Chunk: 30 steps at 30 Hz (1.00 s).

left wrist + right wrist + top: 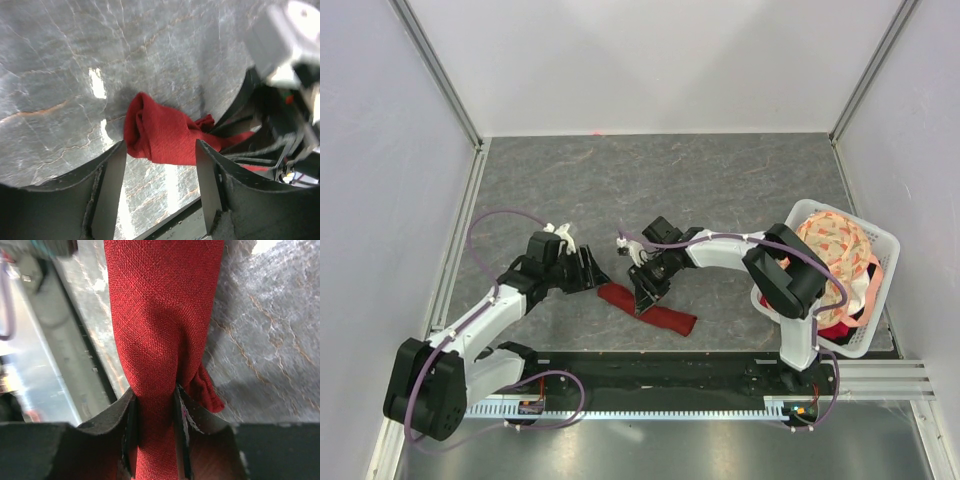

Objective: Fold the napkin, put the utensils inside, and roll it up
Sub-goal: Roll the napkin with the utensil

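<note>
The dark red napkin (650, 310) lies rolled into a long tube on the grey table, near the front edge. My right gripper (648, 295) is shut on the roll's middle; in the right wrist view the napkin (160, 330) is pinched between both fingers (129, 425). My left gripper (598, 274) stands open just off the roll's left end. The left wrist view has the napkin (160, 132) lying beyond the spread fingers (112, 190), with nothing between them. The utensils are hidden from every view.
A white basket (880, 245) at the right holds a peach-and-cream floral cloth (835, 250). A black rail (650, 375) runs along the table's front edge, close to the roll. Metal frame posts stand at the back corners.
</note>
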Each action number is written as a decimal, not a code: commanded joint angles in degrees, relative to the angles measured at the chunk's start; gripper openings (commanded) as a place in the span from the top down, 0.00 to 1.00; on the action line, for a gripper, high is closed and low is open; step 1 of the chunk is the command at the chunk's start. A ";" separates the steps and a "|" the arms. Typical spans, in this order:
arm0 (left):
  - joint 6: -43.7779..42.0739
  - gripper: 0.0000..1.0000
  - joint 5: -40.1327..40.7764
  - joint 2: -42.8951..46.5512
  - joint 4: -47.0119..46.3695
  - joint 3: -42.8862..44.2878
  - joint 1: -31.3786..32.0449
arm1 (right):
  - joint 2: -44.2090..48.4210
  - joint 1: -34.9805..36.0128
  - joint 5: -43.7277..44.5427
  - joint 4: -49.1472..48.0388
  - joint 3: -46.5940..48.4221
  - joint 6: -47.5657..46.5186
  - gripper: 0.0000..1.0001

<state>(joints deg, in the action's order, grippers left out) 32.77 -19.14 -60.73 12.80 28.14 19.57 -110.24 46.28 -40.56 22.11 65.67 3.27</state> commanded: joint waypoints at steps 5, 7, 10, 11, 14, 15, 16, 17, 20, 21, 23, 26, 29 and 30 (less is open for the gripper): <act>1.06 0.40 -5.03 -2.02 -9.36 -4.32 -0.06 | -5.86 -3.21 -13.40 2.68 1.74 1.13 0.64; 1.24 0.41 -5.30 -2.90 -11.56 -4.93 -0.06 | -6.39 -3.57 -14.46 2.59 1.66 1.04 0.64; 1.33 0.44 -5.91 -4.48 -14.72 -6.08 -0.06 | -7.18 -3.74 -15.69 2.68 1.74 0.78 0.64; 1.41 0.45 -6.35 -4.83 -15.25 -6.43 -0.15 | -7.45 -3.92 -15.69 2.59 1.74 0.78 0.64; 1.85 0.56 -7.58 -6.06 -17.01 -7.13 0.03 | -7.71 -4.53 -15.34 2.50 1.92 1.04 0.64; 2.03 0.64 -7.84 -6.24 -17.36 -7.22 -0.06 | -7.63 -4.71 -15.26 2.50 2.01 1.21 0.64; 2.03 0.69 -8.37 -6.77 -17.80 -7.48 0.03 | -7.36 -5.06 -14.91 2.59 2.18 1.39 0.64; 2.03 0.80 -8.64 -6.94 -17.98 -7.57 -0.06 | -7.10 -5.06 -13.95 2.59 2.27 1.65 0.63; 2.03 0.97 -8.90 -7.74 -17.63 -7.31 -0.06 | -4.82 -5.50 -10.44 2.94 2.53 2.00 0.55; 2.12 0.98 -8.55 -8.09 -17.20 -7.05 0.03 | -3.94 -5.59 -8.77 3.11 2.62 2.27 0.52; 2.21 0.98 -7.94 -8.79 -15.35 -6.00 0.03 | -0.78 -5.68 -5.69 4.17 3.15 2.36 0.41; 2.29 0.98 -7.50 -9.93 -12.71 -3.89 -0.06 | 5.28 -4.98 4.57 5.40 3.15 2.01 0.31; 2.29 0.98 -6.97 -11.77 -7.45 -1.17 -0.06 | 12.31 -1.73 16.53 5.23 1.92 -0.19 0.26; 2.21 0.98 -6.79 -12.48 -6.30 0.32 -0.15 | 15.37 0.98 23.35 4.18 0.44 -0.89 0.25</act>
<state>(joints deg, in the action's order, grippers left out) 34.68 -26.17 -71.20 1.26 23.55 19.59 -104.97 42.28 -38.02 27.46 66.98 5.74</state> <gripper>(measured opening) 0.044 0.735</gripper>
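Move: The rolled napkin's left end lies under the open left fingers, about 5 cm below, 2 cm back and 2 cm to the right. The roll's middle, some 10 cm to the right of the left hand, 5 cm back and 5 cm down, is already between the right hand's fingers. From the right hand, the left end is about 7 cm left and 3 cm ahead, the roll's right end about 10 cm right and 4 cm back, both at its height. The napkin roll, still pinched at its middle, is turned forward over its top by the right wrist, some 15 degrees, while the right hand eases back 1 cm; meanwhile the left hand sinks about 4 cm, drifting right and slightly back, and shuts its fingers on the left end. Only then do the right fingers open and let go, the hand rising and going forward a little off the roll as the wrist turns back. ##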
